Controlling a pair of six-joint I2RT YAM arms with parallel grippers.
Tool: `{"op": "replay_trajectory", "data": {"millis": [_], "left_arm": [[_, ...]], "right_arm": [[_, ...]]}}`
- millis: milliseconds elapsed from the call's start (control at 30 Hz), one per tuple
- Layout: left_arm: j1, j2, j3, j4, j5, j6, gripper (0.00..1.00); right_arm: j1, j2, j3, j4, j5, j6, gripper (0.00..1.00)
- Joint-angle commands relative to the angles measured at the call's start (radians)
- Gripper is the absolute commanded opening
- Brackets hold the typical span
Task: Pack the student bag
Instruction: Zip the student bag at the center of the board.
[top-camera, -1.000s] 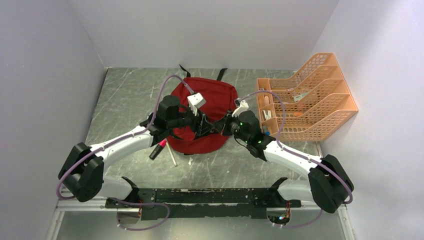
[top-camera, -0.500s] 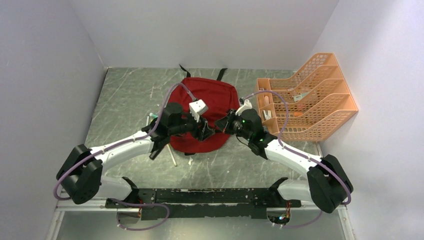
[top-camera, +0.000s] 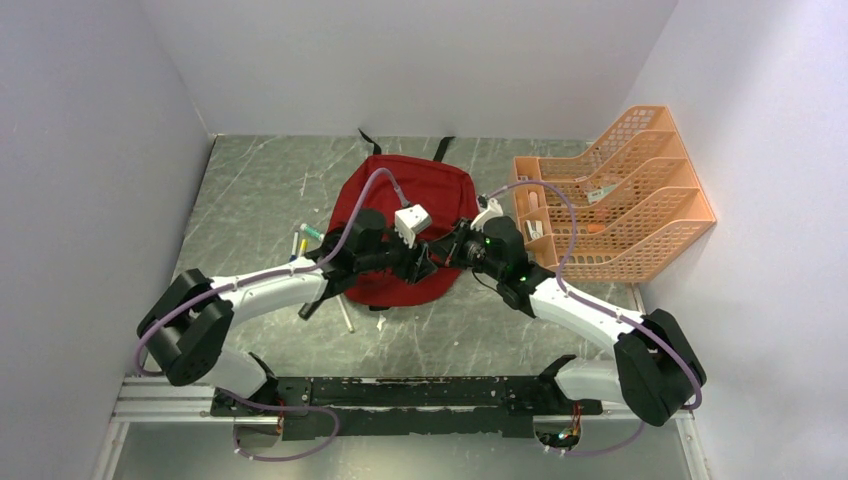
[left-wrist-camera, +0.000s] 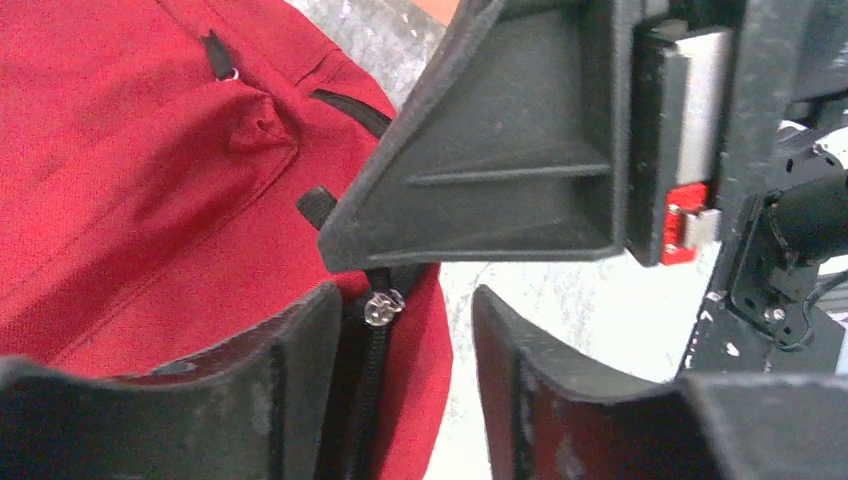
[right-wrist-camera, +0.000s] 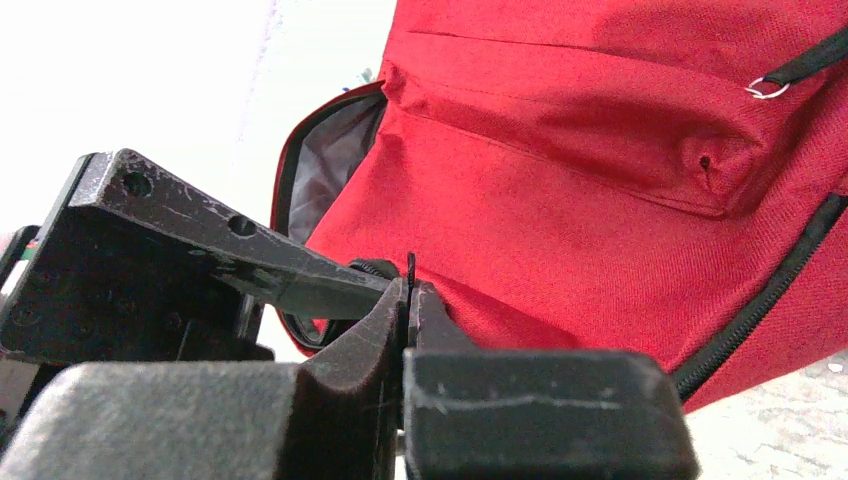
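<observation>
The student bag (top-camera: 425, 185), a dark red backpack, lies flat mid-table with its black straps at the far side. Both grippers meet at its near right edge. My right gripper (top-camera: 447, 257) is shut on a thin black zipper pull (right-wrist-camera: 410, 264) that sticks up between its pads (right-wrist-camera: 408, 300). Beside it the bag's mouth gapes and shows grey lining (right-wrist-camera: 335, 165). My left gripper (top-camera: 428, 266) is open (left-wrist-camera: 405, 350). Its fingers straddle the bag's edge, with the black zipper and its metal slider (left-wrist-camera: 381, 308) between them. Right gripper's finger (left-wrist-camera: 500, 150) hangs just above.
An orange mesh file organizer (top-camera: 620, 200) with small items inside stands at the right, close to my right arm. Pens (top-camera: 300, 242) lie left of the bag. A dark marker (top-camera: 312, 306) and a white stick (top-camera: 345, 315) lie under my left forearm.
My left arm has lowered its gripper a little, still beside the right gripper. The right gripper stays shut on the pull, having barely shifted.
</observation>
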Motion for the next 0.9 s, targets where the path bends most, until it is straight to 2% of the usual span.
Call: {"op": "replay_trajectory", "data": {"millis": [0, 267, 367, 567, 767, 867], "left_arm": [[-0.01, 0.033, 0.05, 0.038, -0.034, -0.029, 0.5], [-0.013, 0.084, 0.088, 0.03, -0.019, -0.053, 0.22], [-0.013, 0.093, 0.101, 0.011, -0.021, -0.058, 0.05], [-0.014, 0.097, 0.102, 0.008, 0.0, -0.054, 0.05], [-0.012, 0.082, 0.08, 0.027, -0.01, -0.069, 0.05], [-0.012, 0.075, 0.071, 0.036, -0.022, -0.087, 0.05]], "right_arm": [[-0.01, -0.001, 0.037, 0.029, -0.009, 0.002, 0.0], [-0.01, -0.008, 0.04, 0.019, -0.015, -0.005, 0.0], [-0.01, -0.02, 0.037, -0.001, 0.004, -0.016, 0.03], [-0.022, -0.073, 0.039, -0.076, 0.086, -0.066, 0.25], [-0.036, -0.119, 0.073, -0.247, 0.176, -0.191, 0.43], [-0.041, -0.146, 0.066, -0.302, 0.199, -0.251, 0.47]]}}
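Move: The zip pull of the student bag is pinched in the shut right fingertips, about 1 cm below that hand; it lies some 2 cm to the open left hand's right, 1 cm ahead and 1 cm lower. From the left hand, the bag's middle is about 8 cm ahead, 5 cm left and 8 cm below, and the white pen some 17 cm left and 9 cm back on the table. The front pocket's pull is about 9 cm ahead and 5 cm right of the right hand, slightly lower. The left hand eases about 2 cm forward and right, sinking roughly 1 cm, to the zip pull beside the right fingertips, and its open fingers shut to pinch the pull while the right hand still holds it almost without moving. With the left then staying put and keeping its pinch, the right fingers open to about half and let go, and the right hand backs off some 4 cm to its right, rising about 2 cm and drifting a little forward. ##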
